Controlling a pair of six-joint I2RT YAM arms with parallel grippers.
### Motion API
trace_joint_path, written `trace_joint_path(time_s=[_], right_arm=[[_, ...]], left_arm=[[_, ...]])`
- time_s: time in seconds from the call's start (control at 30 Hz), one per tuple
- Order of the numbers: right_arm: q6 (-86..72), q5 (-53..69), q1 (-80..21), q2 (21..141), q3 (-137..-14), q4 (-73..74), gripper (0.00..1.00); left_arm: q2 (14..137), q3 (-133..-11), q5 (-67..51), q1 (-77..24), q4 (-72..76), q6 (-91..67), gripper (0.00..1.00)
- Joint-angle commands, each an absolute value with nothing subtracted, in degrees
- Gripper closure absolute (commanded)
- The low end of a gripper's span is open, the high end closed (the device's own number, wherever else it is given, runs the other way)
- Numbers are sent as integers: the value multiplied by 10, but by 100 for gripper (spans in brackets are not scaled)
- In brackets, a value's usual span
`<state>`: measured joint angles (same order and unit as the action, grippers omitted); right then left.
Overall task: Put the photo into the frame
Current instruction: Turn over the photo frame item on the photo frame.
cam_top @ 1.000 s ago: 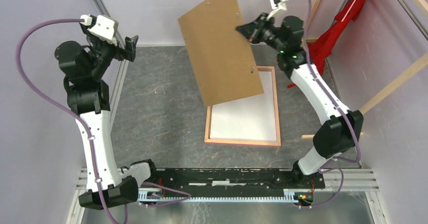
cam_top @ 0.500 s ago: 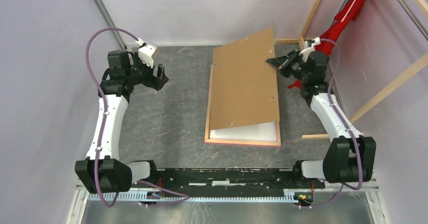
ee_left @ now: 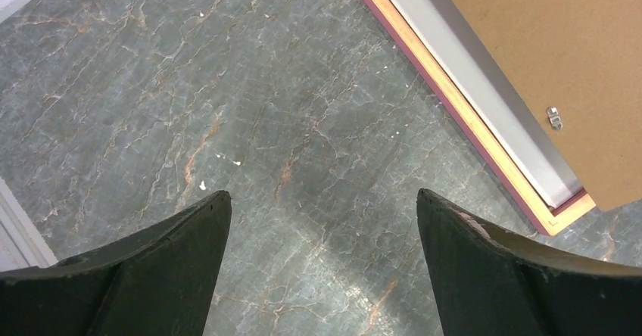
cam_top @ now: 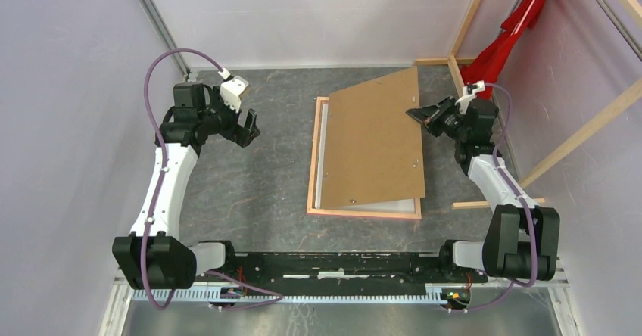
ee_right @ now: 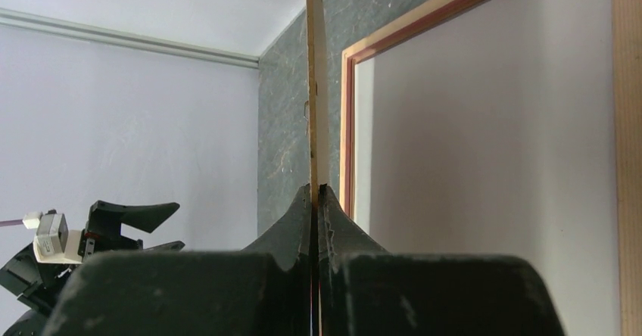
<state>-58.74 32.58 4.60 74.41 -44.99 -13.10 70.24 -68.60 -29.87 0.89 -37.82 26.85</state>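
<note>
The photo (cam_top: 371, 143) shows only its brown hardboard back and lies slanted over the frame (cam_top: 363, 213). Its left edge is still above the frame and its right edge is held up. My right gripper (cam_top: 415, 114) is shut on that right edge. In the right wrist view the board (ee_right: 314, 86) runs edge-on out of the shut gripper (ee_right: 316, 188), with the frame's rail (ee_right: 350, 124) beside it. My left gripper (cam_top: 248, 126) hangs open over bare floor left of the frame. The left wrist view has the gripper (ee_left: 322, 196) empty, the frame's corner (ee_left: 556, 219) and the photo back (ee_left: 560, 63) at right.
Bare wooden beams (cam_top: 471, 10) and a red object (cam_top: 522, 18) stand at the back right, close behind my right arm. Another beam (cam_top: 583, 135) slants along the right wall. A metal rail (cam_top: 341, 264) with the arm bases runs along the near edge.
The right gripper has brought the photo down from a steep tilt high up to a shallow slant over the frame. The left arm has swung down and in toward the frame's left side.
</note>
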Motion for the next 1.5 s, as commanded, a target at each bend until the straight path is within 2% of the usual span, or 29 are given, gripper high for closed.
trace_joint_path(time_s=[0.0, 0.4, 1.47], right_arm=[[-611, 361, 46, 746, -443, -204, 100], [-620, 354, 45, 781, -405, -248, 100], [-655, 350, 30, 876, -425, -336, 100]], left_arm=[[696, -687, -288, 7, -388, 299, 0], [700, -683, -269, 7, -392, 300, 0], [721, -685, -272, 7, -401, 305, 0]])
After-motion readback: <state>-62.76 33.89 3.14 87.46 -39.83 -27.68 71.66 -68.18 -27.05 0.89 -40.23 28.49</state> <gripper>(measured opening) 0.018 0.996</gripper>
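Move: The right hand is holding the brown backing board by its right edge; the board's middle is about 11 cm to the left, 4 cm back and some 9 cm lower. The frame it goes to has its middle roughly 12 cm left, 4 cm back and 21 cm below, with the white sheet lying in it at that same place; a long wooden beam runs about 20 cm right, 3 cm ahead. For the idle left hand, the frame's middle is some 33 cm right, about level ahead, 22 cm below. With its fingers still shut on the board's right edge, the right hand lowers it about 7 cm towards the frame, mostly straight down and quicker in the first half-second, then more slowly while creeping 1 to 2 cm forward and left. The wrist tips only some 5 degrees, so the board stays slanted with its right edge high, while its left edge comes in close above the inner lip of the frame's left rail. ##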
